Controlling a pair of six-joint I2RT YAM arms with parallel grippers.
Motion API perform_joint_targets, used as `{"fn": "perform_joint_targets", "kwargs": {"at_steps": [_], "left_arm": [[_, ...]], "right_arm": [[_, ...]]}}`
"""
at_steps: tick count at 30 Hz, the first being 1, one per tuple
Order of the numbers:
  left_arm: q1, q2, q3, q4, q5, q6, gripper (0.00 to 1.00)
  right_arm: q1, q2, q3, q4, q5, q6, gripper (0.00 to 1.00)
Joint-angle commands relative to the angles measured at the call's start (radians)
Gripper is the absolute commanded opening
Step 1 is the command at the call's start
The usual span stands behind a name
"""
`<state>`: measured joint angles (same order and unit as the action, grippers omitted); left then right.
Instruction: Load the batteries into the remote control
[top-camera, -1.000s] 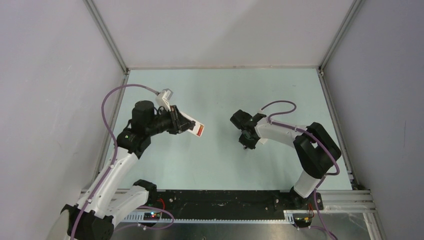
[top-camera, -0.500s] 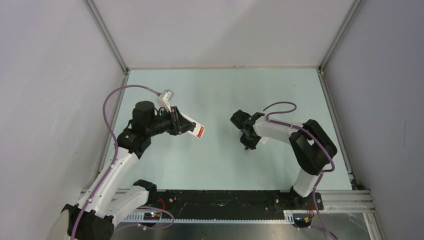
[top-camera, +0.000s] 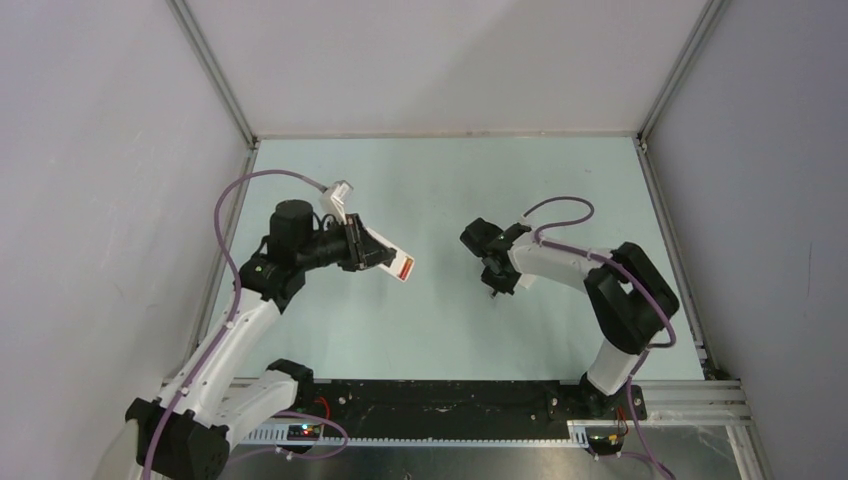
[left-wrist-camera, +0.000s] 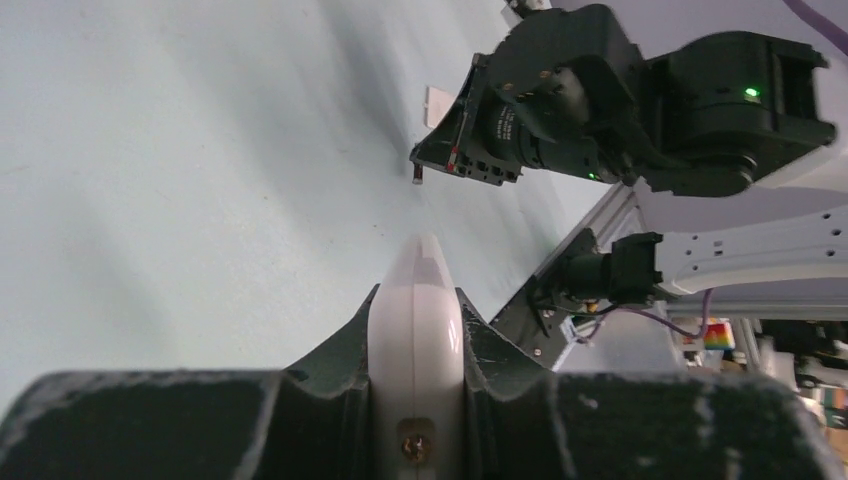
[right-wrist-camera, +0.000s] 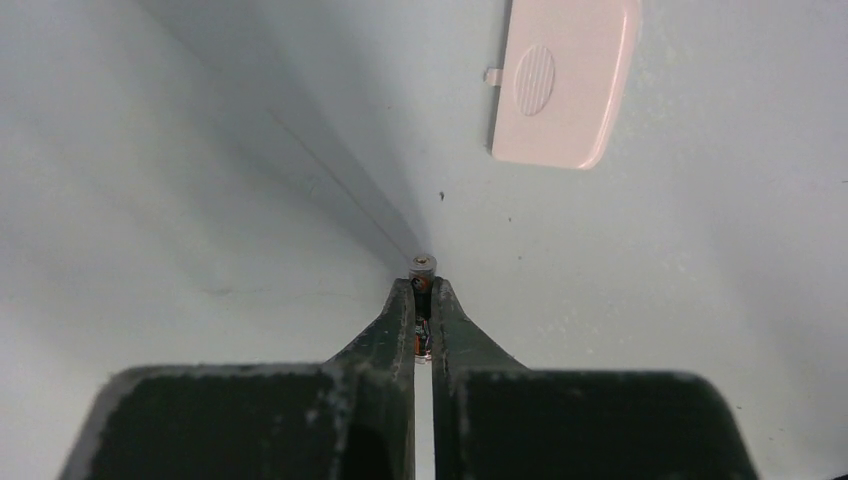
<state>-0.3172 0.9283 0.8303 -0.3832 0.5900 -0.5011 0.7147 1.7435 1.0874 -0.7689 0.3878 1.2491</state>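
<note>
The remote control (top-camera: 391, 260), white with a red end panel, is held off the table in my left gripper (top-camera: 362, 248). The left wrist view shows its white edge (left-wrist-camera: 415, 350) clamped between the fingers of that gripper (left-wrist-camera: 415, 300). My right gripper (top-camera: 493, 290) points down at the table near the middle. Its jaws are shut on a thin battery (right-wrist-camera: 422, 268) with orange-red and dark bands. The battery's metal end pokes out past the tips of the right gripper (right-wrist-camera: 422, 292). From the left wrist view the right gripper (left-wrist-camera: 422, 172) hangs just above the table.
A small white cover piece (right-wrist-camera: 563, 80) with a ribbed oval lies flat on the pale green table (top-camera: 440, 180) just beyond the right gripper; the cover (left-wrist-camera: 437, 106) also shows in the left wrist view. Grey walls and metal rails enclose the table.
The right gripper's jaws have closed onto the battery. The left arm has carried the remote a little to the right and lower in the top view.
</note>
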Motion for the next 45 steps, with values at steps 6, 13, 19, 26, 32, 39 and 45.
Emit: {"fn": "perform_joint_targets", "kwargs": {"at_steps": [6,13,19,26,32,39,45], "left_arm": [[0.002,0.062,-0.067,0.438,0.198,-0.291,0.0],[-0.048,0.165,-0.046,0.66,0.14,-0.406,0.0],[-0.149,0.285,-0.006,0.852,0.07,-0.528,0.0],[-0.189,0.34,0.088,0.982,0.009,-0.671,0.0],[-0.195,0.347,0.131,0.992,-0.043,-0.776,0.0],[-0.195,0.343,0.111,0.993,-0.06,-0.872,0.0],[-0.194,0.331,0.105,0.994,-0.061,-0.886,0.0]], "right_arm": [[0.082,-0.398,0.007,-0.017,0.258,-0.123,0.0],[0.09,-0.682,0.008,0.03,0.303,-0.311,0.0],[0.119,-0.776,0.069,0.121,0.253,-0.486,0.0],[0.227,-0.687,0.342,0.094,0.279,-0.677,0.0],[0.263,-0.528,0.562,0.032,0.316,-0.729,0.0],[0.299,-0.408,0.71,-0.031,0.346,-0.737,0.0],[0.317,-0.365,0.724,-0.055,0.357,-0.704,0.0]]}}
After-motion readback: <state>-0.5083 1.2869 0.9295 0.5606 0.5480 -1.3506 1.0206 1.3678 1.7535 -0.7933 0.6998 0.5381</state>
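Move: The open battery bay of the remote, with the orange battery already in it, hangs in the left gripper's hold about 20 cm left of the right hand, 4 cm back and some 19 cm above. The right fingers already pinch the black battery near the table; the battery cover lies about 8 cm to their right and 4 cm farther out. From the left hand the black battery is roughly 25 cm right, 3 cm ahead and 21 cm below. The black battery, still pinched, is carried up nearly 40 cm by the right hand, which then edges about 7 cm left to the remote's bay, easing down slightly at the end as the fingers swing up from pointing down and turn counter-clockwise. The left hand keeps its hold on the remote, bringing it right, up and a little forward to meet the battery, rolling so its left side drops. ##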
